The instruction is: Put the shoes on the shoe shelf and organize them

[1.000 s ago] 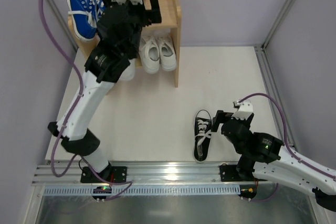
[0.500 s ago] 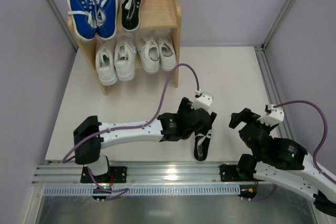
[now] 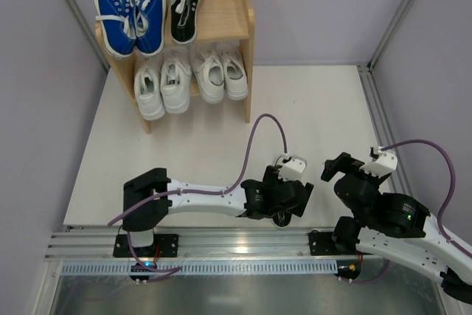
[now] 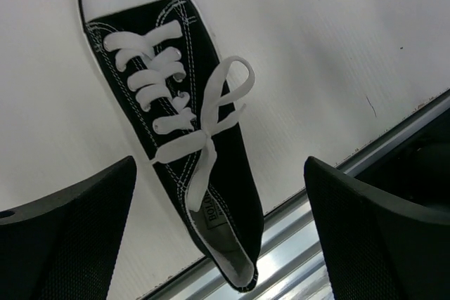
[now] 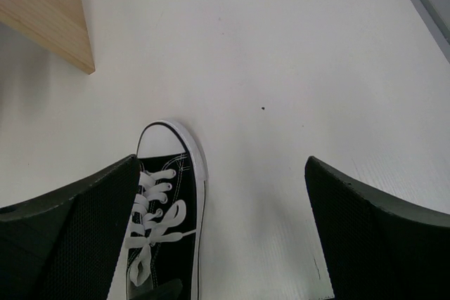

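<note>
One black canvas shoe (image 4: 184, 138) with white laces lies on the table by the near edge, its heel at the metal rail. My left gripper (image 4: 219, 166) hangs open just above it, one finger on each side, not touching. In the top view that gripper (image 3: 284, 208) hides most of the shoe (image 3: 280, 220). My right gripper (image 3: 336, 173) stands open to the shoe's right, apart from it; its own view shows the toe cap (image 5: 170, 144). The shoe shelf (image 3: 225, 12) holds a blue pair (image 3: 129, 12) and one black shoe (image 3: 186, 1) on top, with several white shoes (image 3: 192, 79) below.
The left arm lies low along the table's near edge, its purple cable (image 3: 258, 134) looping above it. The metal rail (image 3: 236, 243) runs across the front. A corner of the shelf's side panel (image 5: 49, 12) shows at the right wrist view's upper left. Frame posts stand at the back corners.
My left arm swung from the shelf's top tier, leaving a black shoe there, down over the black shoe at the near edge. The right gripper drew back to the right.
</note>
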Action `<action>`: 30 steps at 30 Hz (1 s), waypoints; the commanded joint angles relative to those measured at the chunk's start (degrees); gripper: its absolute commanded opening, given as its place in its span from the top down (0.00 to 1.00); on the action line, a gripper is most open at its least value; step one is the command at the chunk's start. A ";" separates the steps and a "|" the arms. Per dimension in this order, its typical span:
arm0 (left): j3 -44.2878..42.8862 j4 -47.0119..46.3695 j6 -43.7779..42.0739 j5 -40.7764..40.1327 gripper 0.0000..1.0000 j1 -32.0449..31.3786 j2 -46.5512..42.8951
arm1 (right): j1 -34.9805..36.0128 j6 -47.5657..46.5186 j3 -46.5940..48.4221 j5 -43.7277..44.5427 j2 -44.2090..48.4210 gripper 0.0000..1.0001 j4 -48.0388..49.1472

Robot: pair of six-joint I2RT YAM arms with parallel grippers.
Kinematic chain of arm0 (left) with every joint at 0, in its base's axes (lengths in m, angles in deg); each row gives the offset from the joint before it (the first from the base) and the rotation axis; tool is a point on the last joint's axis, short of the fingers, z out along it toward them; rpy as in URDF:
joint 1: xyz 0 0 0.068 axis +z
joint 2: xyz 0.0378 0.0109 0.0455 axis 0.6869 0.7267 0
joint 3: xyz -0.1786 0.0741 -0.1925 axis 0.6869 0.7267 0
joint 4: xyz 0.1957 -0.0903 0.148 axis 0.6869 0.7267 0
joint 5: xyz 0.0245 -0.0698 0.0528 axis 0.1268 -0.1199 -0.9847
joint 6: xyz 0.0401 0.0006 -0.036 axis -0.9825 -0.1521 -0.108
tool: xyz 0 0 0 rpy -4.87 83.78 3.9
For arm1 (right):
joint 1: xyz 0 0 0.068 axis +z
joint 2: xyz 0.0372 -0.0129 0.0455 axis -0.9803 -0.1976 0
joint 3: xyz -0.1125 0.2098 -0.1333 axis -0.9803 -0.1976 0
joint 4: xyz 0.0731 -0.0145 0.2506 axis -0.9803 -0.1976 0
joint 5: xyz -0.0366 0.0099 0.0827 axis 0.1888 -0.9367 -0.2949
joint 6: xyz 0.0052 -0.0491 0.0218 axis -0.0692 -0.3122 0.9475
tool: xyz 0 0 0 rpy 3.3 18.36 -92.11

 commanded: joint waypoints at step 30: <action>-3.76 7.60 -6.71 -22.42 1.00 -2.55 -18.97 | -0.12 -2.33 1.45 1.20 0.90 0.00 1.12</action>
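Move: The left hand, open, hangs over the last black shoe on the table: the shoe's middle is about 3 cm ahead, 1 cm to the right and 9 cm below. The foot of the shelf's right side panel stands some 28 cm ahead, 11 cm left and 10 cm below; the open right gripper is about 3 cm ahead, 19 cm right and 8 cm higher. From the right hand, the shoe lies level, some 18 cm left and 17 cm down. The left fingers shut fully on the black shoe, pinching the left side of its collar just behind the lace bow, after sinking about 8 cm almost straight down onto it. Keeping that pinch, the left hand then lifts the shoe some 14 cm, increasingly fast, drifting about 3 cm left, with little turn of the wrist. ##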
